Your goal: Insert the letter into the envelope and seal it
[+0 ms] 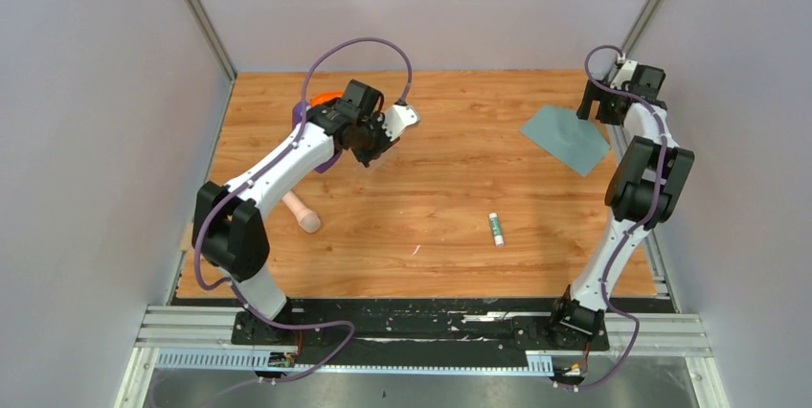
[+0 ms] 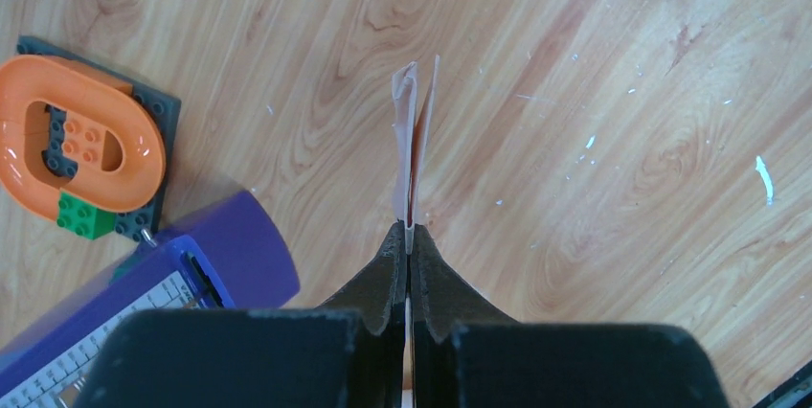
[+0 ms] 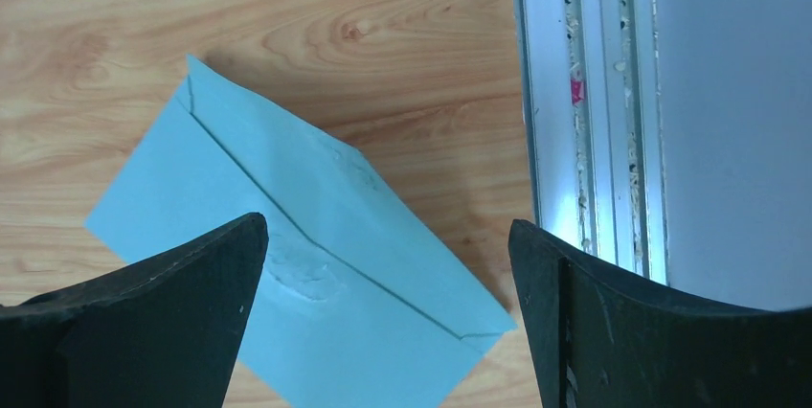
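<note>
My left gripper [image 1: 375, 145] [image 2: 410, 231] is shut on the letter [image 2: 412, 145], a pale beige-pink sheet. It is held edge-on above the wood, at the back left of the table. The grey-teal envelope [image 1: 565, 137] lies flat at the back right. In the right wrist view the envelope [image 3: 287, 188] lies below and between the fingers, with its fold line showing. My right gripper [image 1: 594, 106] [image 3: 388, 231] is open and empty, hovering over the envelope's right corner, near the table's right rail.
A pinkish cylinder [image 1: 302, 212] lies beside the left arm. A glue stick [image 1: 496, 228] lies right of centre. An orange toy-brick piece [image 2: 81, 145] and a purple device [image 2: 220, 269] sit under the left gripper. The aluminium rail [image 3: 584, 111] and wall run close to the right gripper.
</note>
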You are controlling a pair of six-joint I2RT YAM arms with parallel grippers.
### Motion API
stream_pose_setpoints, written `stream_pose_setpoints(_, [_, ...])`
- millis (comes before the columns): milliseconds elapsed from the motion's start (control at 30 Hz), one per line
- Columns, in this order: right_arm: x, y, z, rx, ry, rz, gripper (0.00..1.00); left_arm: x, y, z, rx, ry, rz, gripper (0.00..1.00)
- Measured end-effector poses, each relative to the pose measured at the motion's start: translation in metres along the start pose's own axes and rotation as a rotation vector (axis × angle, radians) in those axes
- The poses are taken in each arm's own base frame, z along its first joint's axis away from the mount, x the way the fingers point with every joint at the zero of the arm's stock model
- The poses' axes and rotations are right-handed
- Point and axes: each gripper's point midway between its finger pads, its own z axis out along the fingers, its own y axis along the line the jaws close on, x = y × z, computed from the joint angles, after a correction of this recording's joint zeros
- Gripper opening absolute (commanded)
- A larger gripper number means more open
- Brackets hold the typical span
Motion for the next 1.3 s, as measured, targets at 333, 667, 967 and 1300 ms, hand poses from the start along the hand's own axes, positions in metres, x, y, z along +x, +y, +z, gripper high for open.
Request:
stream_pose_setpoints(333, [0.003, -0.011, 0.038, -0.059, 0.015, -0.170, 0.94, 0.005, 0.002, 0.017, 0.050, 0.090, 0.004, 0.00])
stream_pose_setpoints(667, [0.024, -0.007, 0.052, -0.139, 0.056, -0.218, 0.51, 0.004, 0.002, 0.016, 0.064, 0.110, 0.014, 0.00])
stream_pose_setpoints(967, [0.036, -0.007, 0.058, -0.160, 0.086, -0.217, 0.01, 0.007, 0.001, 0.017, 0.070, 0.120, 0.020, 0.00])
stream_pose_setpoints(1300, [-0.024, 0.046, -0.011, -0.184, -0.017, -0.225, 0.00, 0.008, 0.000, 0.010, 0.061, 0.109, 0.023, 0.00])
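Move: The envelope lies flat below the open right hand, its middle about 9 cm to the left, 3 cm back and 8 cm down, with its flap side reaching almost under the fingers. The metal rail runs some 5 cm to the right, level with the hand; the glue stick is far off, about 30 cm left and 29 cm back. From the left hand, which holds the letter, the envelope is about 49 cm right, 15 cm ahead and 14 cm down. The envelope's right-hand, flap-side edge is what the right hand takes: it sinks about 6.5 cm with a small push forward, turning some 15 degrees counter-clockwise, and shuts its wide-open fingers to pinch that edge. Then it rises quickly, about 9 cm, drifting left. The left hand keeps its grip on the letter, settling a little lower. ##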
